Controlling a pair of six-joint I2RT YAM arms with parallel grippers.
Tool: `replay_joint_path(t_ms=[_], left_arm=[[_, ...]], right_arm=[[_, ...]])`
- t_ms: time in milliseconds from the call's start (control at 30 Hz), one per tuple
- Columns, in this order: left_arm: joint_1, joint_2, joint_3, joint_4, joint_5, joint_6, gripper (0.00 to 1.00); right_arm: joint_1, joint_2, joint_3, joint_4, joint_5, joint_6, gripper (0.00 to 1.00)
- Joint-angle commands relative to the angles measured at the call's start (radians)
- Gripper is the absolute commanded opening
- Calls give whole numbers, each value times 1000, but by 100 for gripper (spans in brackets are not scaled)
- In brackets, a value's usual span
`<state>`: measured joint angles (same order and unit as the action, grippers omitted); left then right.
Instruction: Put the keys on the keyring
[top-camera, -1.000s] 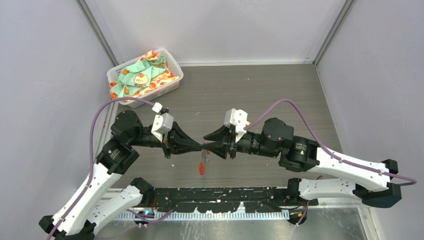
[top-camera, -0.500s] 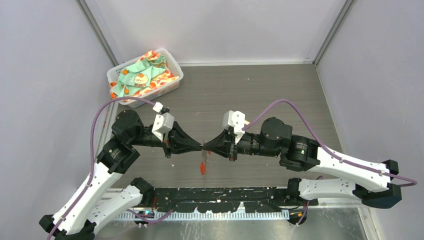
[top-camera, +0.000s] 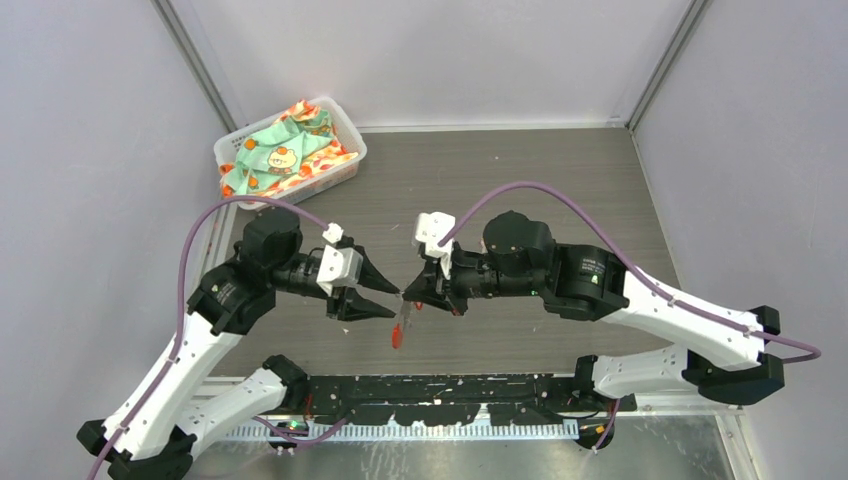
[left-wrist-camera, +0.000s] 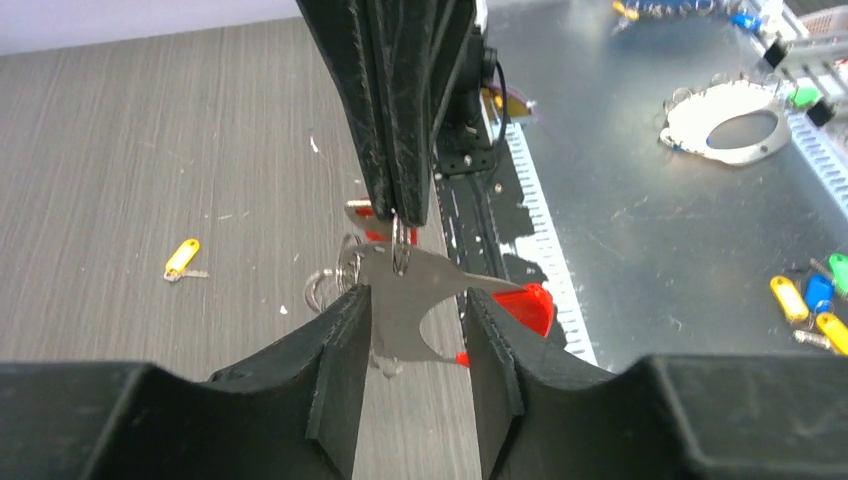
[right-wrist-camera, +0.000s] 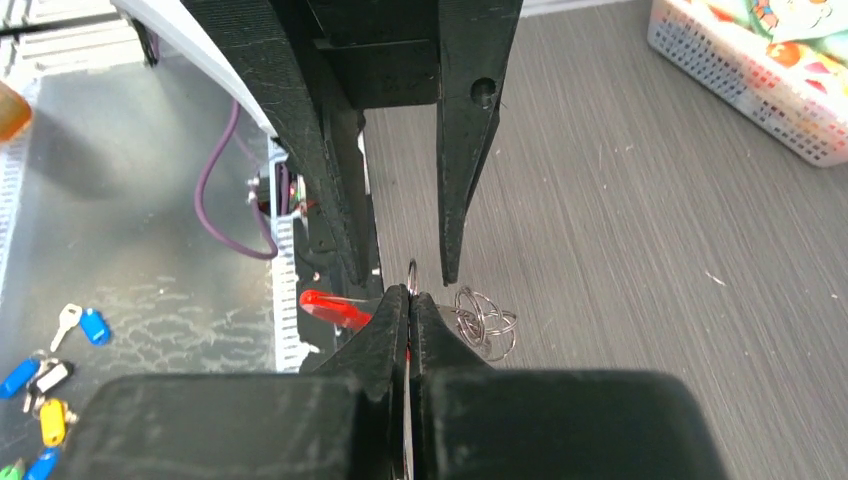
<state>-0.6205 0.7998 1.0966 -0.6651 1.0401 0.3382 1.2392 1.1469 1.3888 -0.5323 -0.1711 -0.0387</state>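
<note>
The keyring (left-wrist-camera: 405, 290) is a flat silver plate with small wire rings (right-wrist-camera: 485, 320) and a red piece (top-camera: 398, 335), and it hangs in the air above the table. My right gripper (right-wrist-camera: 410, 293) is shut on the thin ring at its top and comes in from above in the left wrist view (left-wrist-camera: 400, 215). My left gripper (left-wrist-camera: 415, 300) stands open, one finger on each side of the plate, and does not pinch it. A yellow-tagged key (left-wrist-camera: 182, 258) lies on the table. No red-tagged key can be told apart from the red piece.
A white basket of patterned cloth (top-camera: 290, 150) stands at the back left. On the metal bench at the near edge lie several spare tagged keys (left-wrist-camera: 810, 295) (right-wrist-camera: 50, 400) and a white ring-shaped part (left-wrist-camera: 740, 125). The black rail (top-camera: 450, 385) runs along the table's front.
My left gripper has opened and let go of the keyring, while my right gripper has shut on it. Both grippers turned a little and stayed close together.
</note>
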Motion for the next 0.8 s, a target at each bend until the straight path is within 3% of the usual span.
replay_joint_path(t_ms=[0, 767], left_arm=[[2, 16, 67, -198, 16, 218, 40], [1, 19, 55, -108, 70, 170, 20]], right_arm=[[-4, 55, 147, -162, -28, -42, 1], [-4, 207, 307, -283, -81, -73, 1]])
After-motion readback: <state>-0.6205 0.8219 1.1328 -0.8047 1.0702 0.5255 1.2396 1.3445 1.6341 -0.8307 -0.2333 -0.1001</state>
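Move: The small metal ring pinched in the right fingertips lies about 2 cm above the left hand, 2 cm to its right and 1 cm ahead. The grey plate hangs some 4 cm below the left hand and 3 cm to its right, level fore and aft, its red handle about 5 cm back. The loose ring bundle is roughly 4 cm ahead. From the right hand, the gap between the open left fingers is about 3 cm left, 1 cm back and 2 cm down. Still pinching the small ring, the right fingertips carry it down about 2.5 cm and slightly left, tipping some 15 degrees further downward, into the space between the left fingers. The left hand sinks about 1 cm and roughly halves its finger gap around the ring, without shutting. ##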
